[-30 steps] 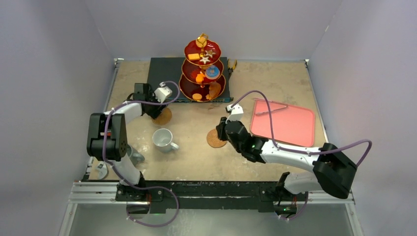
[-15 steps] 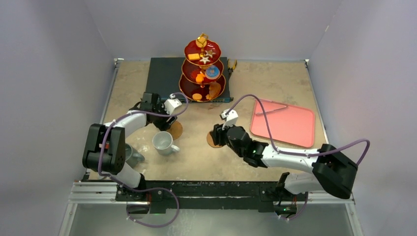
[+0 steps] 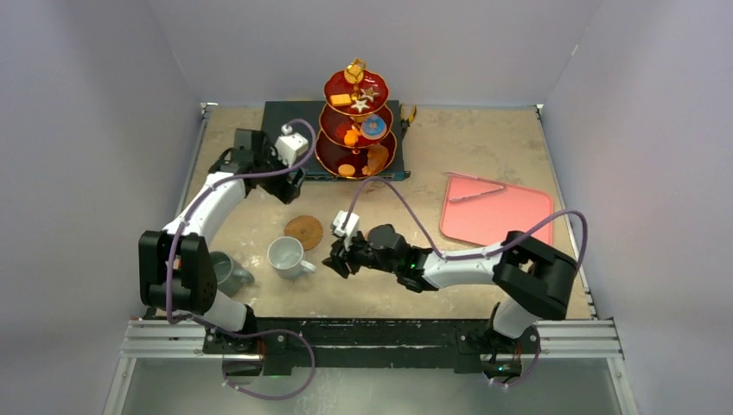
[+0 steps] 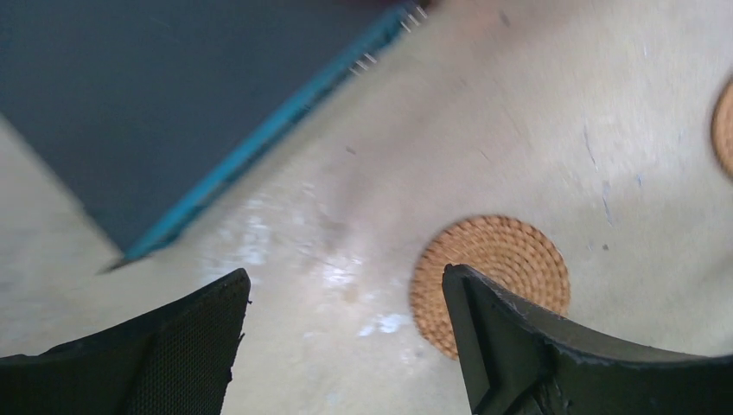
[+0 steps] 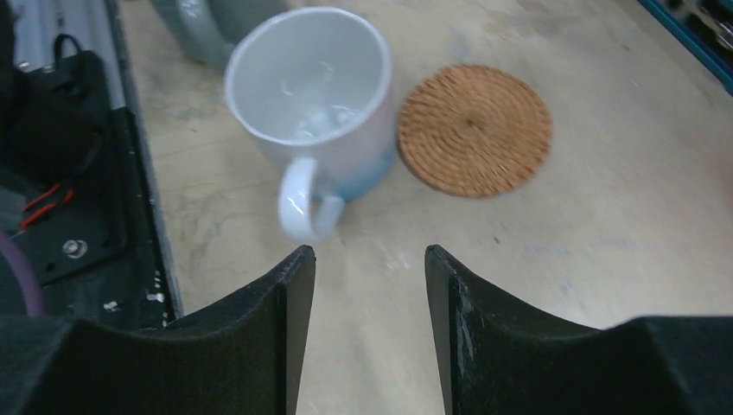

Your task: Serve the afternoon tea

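Note:
The red three-tier stand (image 3: 355, 130) holds toy pastries at the back. One cork coaster (image 3: 303, 231) lies flat beside the white mug (image 3: 284, 255); the grey mug (image 3: 223, 270) stands to its left. My left gripper (image 3: 292, 192) is open and empty, above the table between the dark box and this coaster (image 4: 493, 272). My right gripper (image 5: 370, 259) is open and empty, low over the table just short of the white mug's (image 5: 315, 112) handle; it also shows in the top view (image 3: 333, 262). The second coaster shows only at the left wrist view's right edge (image 4: 724, 130).
The flat dark box (image 3: 290, 134) lies under and left of the stand. The pink tray (image 3: 501, 220) with a thin metal tool on it lies at the right. The arm rail (image 5: 69, 173) runs close in front of the mugs.
My left gripper has let go of the coaster beside the white mug and drawn back toward the box. My right arm has swung left from the other coaster toward the white mug.

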`<state>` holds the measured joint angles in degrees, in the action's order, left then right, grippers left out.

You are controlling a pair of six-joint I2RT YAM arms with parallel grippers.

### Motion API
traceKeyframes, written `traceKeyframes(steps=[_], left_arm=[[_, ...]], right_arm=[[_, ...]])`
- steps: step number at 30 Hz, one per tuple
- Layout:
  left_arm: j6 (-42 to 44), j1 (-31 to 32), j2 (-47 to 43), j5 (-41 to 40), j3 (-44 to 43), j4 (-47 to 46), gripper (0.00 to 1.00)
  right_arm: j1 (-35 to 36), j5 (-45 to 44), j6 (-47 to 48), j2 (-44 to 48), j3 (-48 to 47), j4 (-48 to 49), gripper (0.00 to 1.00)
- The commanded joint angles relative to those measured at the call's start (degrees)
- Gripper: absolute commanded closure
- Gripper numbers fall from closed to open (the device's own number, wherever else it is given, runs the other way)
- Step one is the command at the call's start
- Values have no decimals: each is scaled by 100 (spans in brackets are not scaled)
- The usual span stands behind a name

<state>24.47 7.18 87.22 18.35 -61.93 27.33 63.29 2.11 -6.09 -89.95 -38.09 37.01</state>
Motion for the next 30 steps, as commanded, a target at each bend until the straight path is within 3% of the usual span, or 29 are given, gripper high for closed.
traceKeyframes(steps=[1, 8, 15, 21, 26, 30], left_arm=[[-53, -490, -416, 225, -854, 614, 16], [1512, -1581, -388, 452, -1483, 2321, 15], [2925, -2170, -618, 248, -1360, 3424, 15], [4073, -2669, -630, -105, -955, 4127, 19], [4687, -3275, -658, -191, -664, 4303, 21], [4714, -3787, -680, -167, -417, 3791, 21]], right_arm=[[198, 987, 571, -402, -815, 31, 47], [363, 1017, 907, -1014, -1474, -439, 48], [415, 733, 1084, -1446, -2003, -1117, 53], [564, 292, 1165, -1673, -2277, -1461, 70], [627, -182, 1209, -1455, -2219, -1363, 98], [626, -547, 1182, -1083, -2083, -1108, 100]])
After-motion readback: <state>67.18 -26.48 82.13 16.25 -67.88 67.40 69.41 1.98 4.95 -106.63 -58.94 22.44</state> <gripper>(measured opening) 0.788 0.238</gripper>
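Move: The white mug's middle is about 13 cm left of the right hand, 1 cm ahead and 5 cm lower; its handle sticks out towards this hand, 8 cm left and 2 cm back. From the right hand, one coaster lies 8 cm ahead and 9 cm left, the other 7 cm ahead and 10 cm right. The grey mug is some 20 cm back and 17 cm left of the left hand, the white mug 15 cm back and 1 cm left of it. Leftward about 7 cm, then down some 5 cm from its highest point, the right hand brings its open fingers to the white mug's handle, dips the tips, and pinches the handle. The left hand, still open, rises and swings left from the coaster, then comes back and down towards the grey mug, ending about 19 cm left and 13 cm back. ##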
